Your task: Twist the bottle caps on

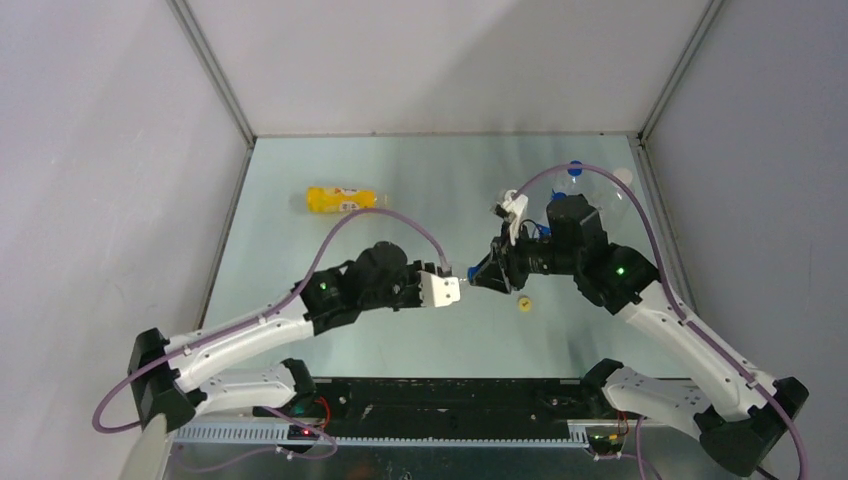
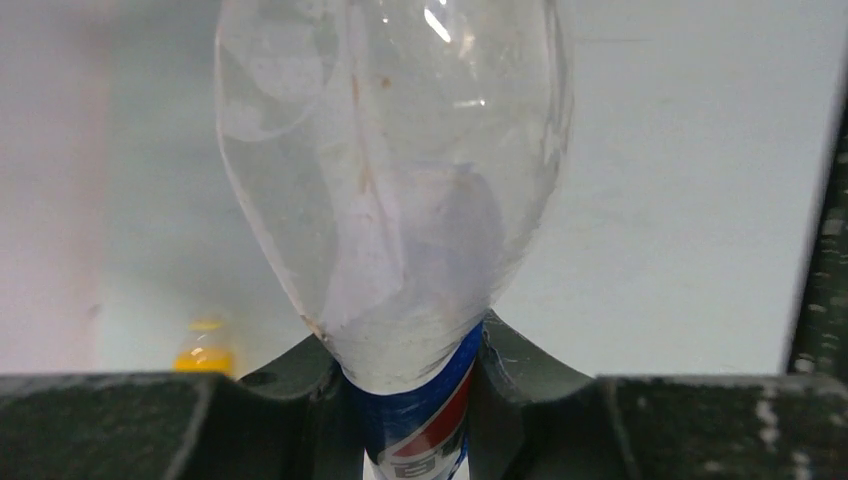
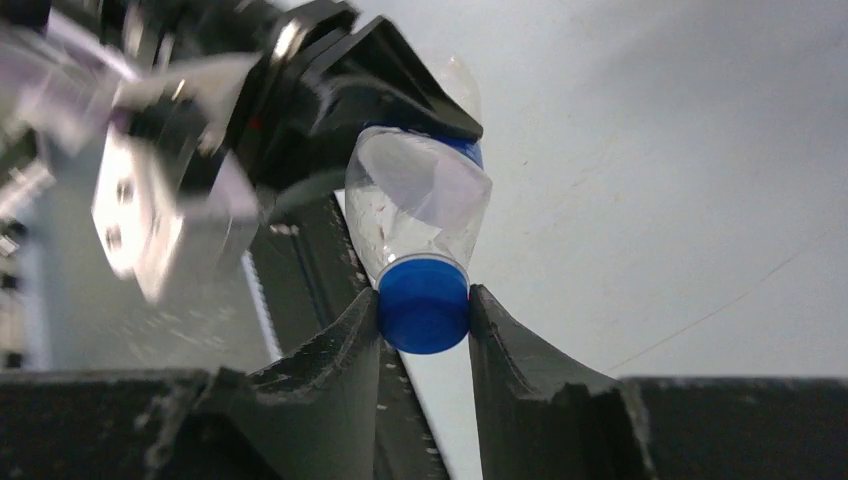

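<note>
A clear bottle (image 2: 400, 180) with a blue Pepsi-style label (image 2: 430, 410) is held tilted above the table, and my left gripper (image 2: 410, 340) is shut on its labelled body. A blue cap (image 3: 424, 310) sits on that bottle's neck. My right gripper (image 3: 422, 300) is shut on the cap, both jaws pressed against its sides. In the top view the left gripper (image 1: 452, 288) and right gripper (image 1: 487, 277) meet nose to nose at mid-table. A loose yellow cap (image 1: 523, 305) lies just near of them on the table. A yellow bottle (image 1: 340, 198) lies on its side at the back left.
Another clear bottle (image 1: 600, 188) with a blue cap (image 1: 575, 168) is at the back right, partly behind my right arm. Grey walls enclose the table (image 1: 300, 330) on three sides. The yellow bottle (image 2: 205, 345) shows low left in the left wrist view.
</note>
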{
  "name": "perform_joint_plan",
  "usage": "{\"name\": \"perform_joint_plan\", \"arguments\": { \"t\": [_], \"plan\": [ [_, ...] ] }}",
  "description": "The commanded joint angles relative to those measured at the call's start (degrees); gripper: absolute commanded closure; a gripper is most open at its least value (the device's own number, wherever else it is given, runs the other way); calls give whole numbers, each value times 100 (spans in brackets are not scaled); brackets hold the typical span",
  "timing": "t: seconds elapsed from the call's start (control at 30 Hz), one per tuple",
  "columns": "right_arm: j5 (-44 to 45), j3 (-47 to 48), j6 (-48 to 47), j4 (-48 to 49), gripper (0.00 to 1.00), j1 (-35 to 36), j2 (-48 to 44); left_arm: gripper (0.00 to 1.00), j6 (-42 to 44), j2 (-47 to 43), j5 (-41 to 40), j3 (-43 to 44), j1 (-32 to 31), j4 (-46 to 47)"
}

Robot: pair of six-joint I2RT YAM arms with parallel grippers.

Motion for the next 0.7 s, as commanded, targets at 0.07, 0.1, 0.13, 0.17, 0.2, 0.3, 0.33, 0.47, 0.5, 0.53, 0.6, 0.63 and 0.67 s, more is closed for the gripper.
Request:
{"name": "perform_joint_plan", "arguments": {
  "t": [0.07,0.1,0.13,0.17,0.2,0.3,0.33,0.47,0.5,0.53,0.6,0.63,0.67],
  "plan": [
    [883,74,3355,683,100,-161,355,97,972,-327,-2657,-817,-1178,2636],
    [910,72,3617,707,100,-203,398,97,1051,-315,-2932,-906,-1221,2965],
    [934,71,3686,726,100,-216,412,97,1132,-308,-3015,-1039,-1270,3080],
    [945,77,3726,780,100,-221,425,97,1102,-291,-3081,-1083,-1280,3186],
    [984,78,3727,802,100,-221,417,97,1076,-282,-3111,-1156,-1287,3224],
    [1122,78,3764,887,100,-277,304,98,837,-257,-3356,-1302,-1290,3272],
    [1097,79,3720,963,100,-294,273,98,772,-261,-3372,-1358,-1290,3245],
    [1075,78,2999,1098,68,-265,66,98,468,-308,-3324,-1554,-1282,3217],
    [1082,76,2676,1101,62,-251,-13,98,325,-326,-3284,-1588,-1277,3215],
    [1159,78,2529,1100,51,-199,-90,98,248,-331,-3221,-1604,-1274,3218],
    [1358,30,2213,1223,43,-104,-243,98,-17,-345,-3077,-1638,-1272,3280],
    [1403,-58,2188,1309,40,-70,-299,98,-199,-351,-3017,-1679,-1268,3330],
    [1486,-113,2205,1541,39,24,-412,98,-290,-365,-2910,-1693,-1266,3449]
  ]
}}
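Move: The blue cap on the held Pepsi bottle is already between the right fingers, at their hand point. From the left hand, which grips the bottle's label, the cap lies about 7 cm right and 8 cm up, level forward. From the right hand, the loose yellow cap is some 14 cm right, 1 cm back and 22 cm below; the nearest standing Pepsi bottle is about 19 cm right, 14 cm ahead and 12 cm below. Both hands counter-twist bottle and cap some 30 degrees, shifting 3 cm forward, then the right opens, rising free. ##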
